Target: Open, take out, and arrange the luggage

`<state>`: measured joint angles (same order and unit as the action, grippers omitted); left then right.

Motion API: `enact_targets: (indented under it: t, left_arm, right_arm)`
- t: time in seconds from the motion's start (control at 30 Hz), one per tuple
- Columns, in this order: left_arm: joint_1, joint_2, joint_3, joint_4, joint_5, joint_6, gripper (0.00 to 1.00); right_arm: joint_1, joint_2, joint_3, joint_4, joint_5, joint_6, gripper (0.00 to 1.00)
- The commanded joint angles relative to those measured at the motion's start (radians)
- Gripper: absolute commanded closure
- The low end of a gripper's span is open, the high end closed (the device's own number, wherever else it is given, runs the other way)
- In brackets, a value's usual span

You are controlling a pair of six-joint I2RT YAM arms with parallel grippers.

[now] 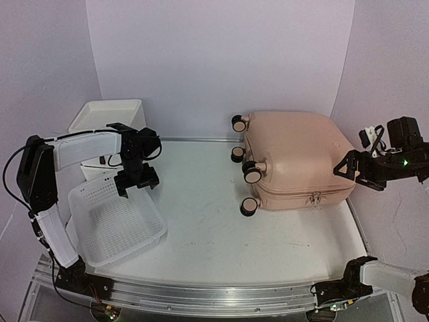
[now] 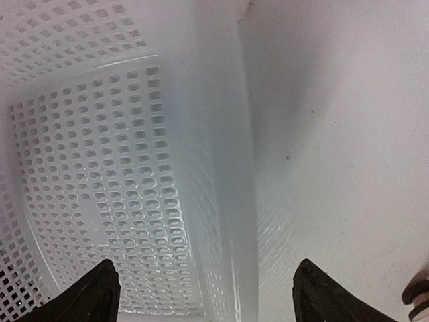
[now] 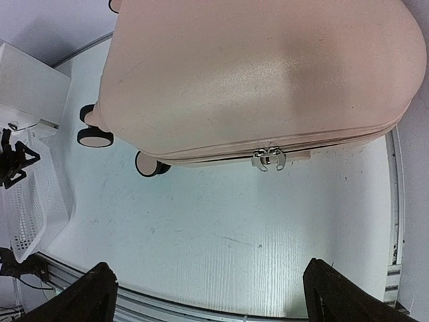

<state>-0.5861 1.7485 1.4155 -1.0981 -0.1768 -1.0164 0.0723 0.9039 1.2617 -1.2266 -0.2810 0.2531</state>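
The luggage (image 1: 295, 157) is a pale pink hard-shell suitcase lying flat and zipped shut at the back right of the table. Its caster wheels (image 1: 251, 172) point left. The two metal zipper pulls (image 3: 269, 158) meet on its near edge. My right gripper (image 1: 346, 166) hovers open just off the suitcase's right near corner. In the right wrist view the right gripper (image 3: 211, 292) holds nothing, and the suitcase (image 3: 255, 74) fills the top. My left gripper (image 1: 137, 180) is far from the luggage. It hangs open over the basket wall, and the left gripper (image 2: 204, 292) is empty.
A white mesh basket (image 1: 114, 218) sits tilted at the front left, and its side wall (image 2: 221, 168) runs between my left fingers. A white box (image 1: 107, 115) stands behind it. Bare tabletop (image 1: 201, 201) lies between basket and suitcase. Purple walls close in on three sides.
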Motion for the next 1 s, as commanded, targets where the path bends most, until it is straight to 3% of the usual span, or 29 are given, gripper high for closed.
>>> enact_targets:
  t: [0.0,0.3,0.43,0.77,0.9,0.97]
  left_arm:
    - [0.048,0.074,0.078,-0.046,0.002,-0.167,0.17]
    - [0.173,0.061,0.019,-0.034,-0.007,-0.416,0.6]
    - [0.247,0.001,-0.046,-0.017,0.008,-0.475,0.72]
    - [0.395,-0.17,-0.168,0.019,0.004,-0.514,0.82]
    - [0.42,-0.223,-0.198,0.029,-0.007,-0.545,0.83]
    - [0.428,-0.234,-0.199,0.033,-0.008,-0.537,0.77]
  right_arm:
    - [-0.004,-0.002,0.038,0.003,-0.009,0.006,0.02]
    - [-0.004,0.047,0.025,0.007,-0.142,0.032,0.02]
    - [-0.002,0.069,0.019,0.022,-0.186,0.057,0.02]
    - [0.068,0.14,0.066,0.044,-0.214,0.069,0.02]
    - [0.104,0.162,0.071,0.035,-0.205,0.055,0.02]
    - [0.113,0.174,0.071,0.03,-0.204,0.05,0.02]
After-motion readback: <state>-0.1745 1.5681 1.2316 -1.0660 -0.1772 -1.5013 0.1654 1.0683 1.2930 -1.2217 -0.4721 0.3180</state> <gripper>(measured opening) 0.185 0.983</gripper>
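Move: The white basket's right rim runs between the left hand's open fingers, about 3 cm below and 1 cm ahead and left of the hand; the basket's middle is some 10 cm back, 7 cm left and 7 cm down. The drawer box stands about 12 cm ahead and 8 cm left. From the right hand, the suitcase's zip pulls lie roughly 6 cm ahead, 5 cm left and 20 cm below. Dipping about 3 cm and edging forward at first, the left hand closes its open fingers on the basket's rim, then sweeps left, some 14 cm in all, rising again while turning roughly 50 degrees counter-clockwise. The right hand, open and touching nothing, drifts about 5 cm left above the suitcase's front, towards the zip pulls, with a slight tilt. ##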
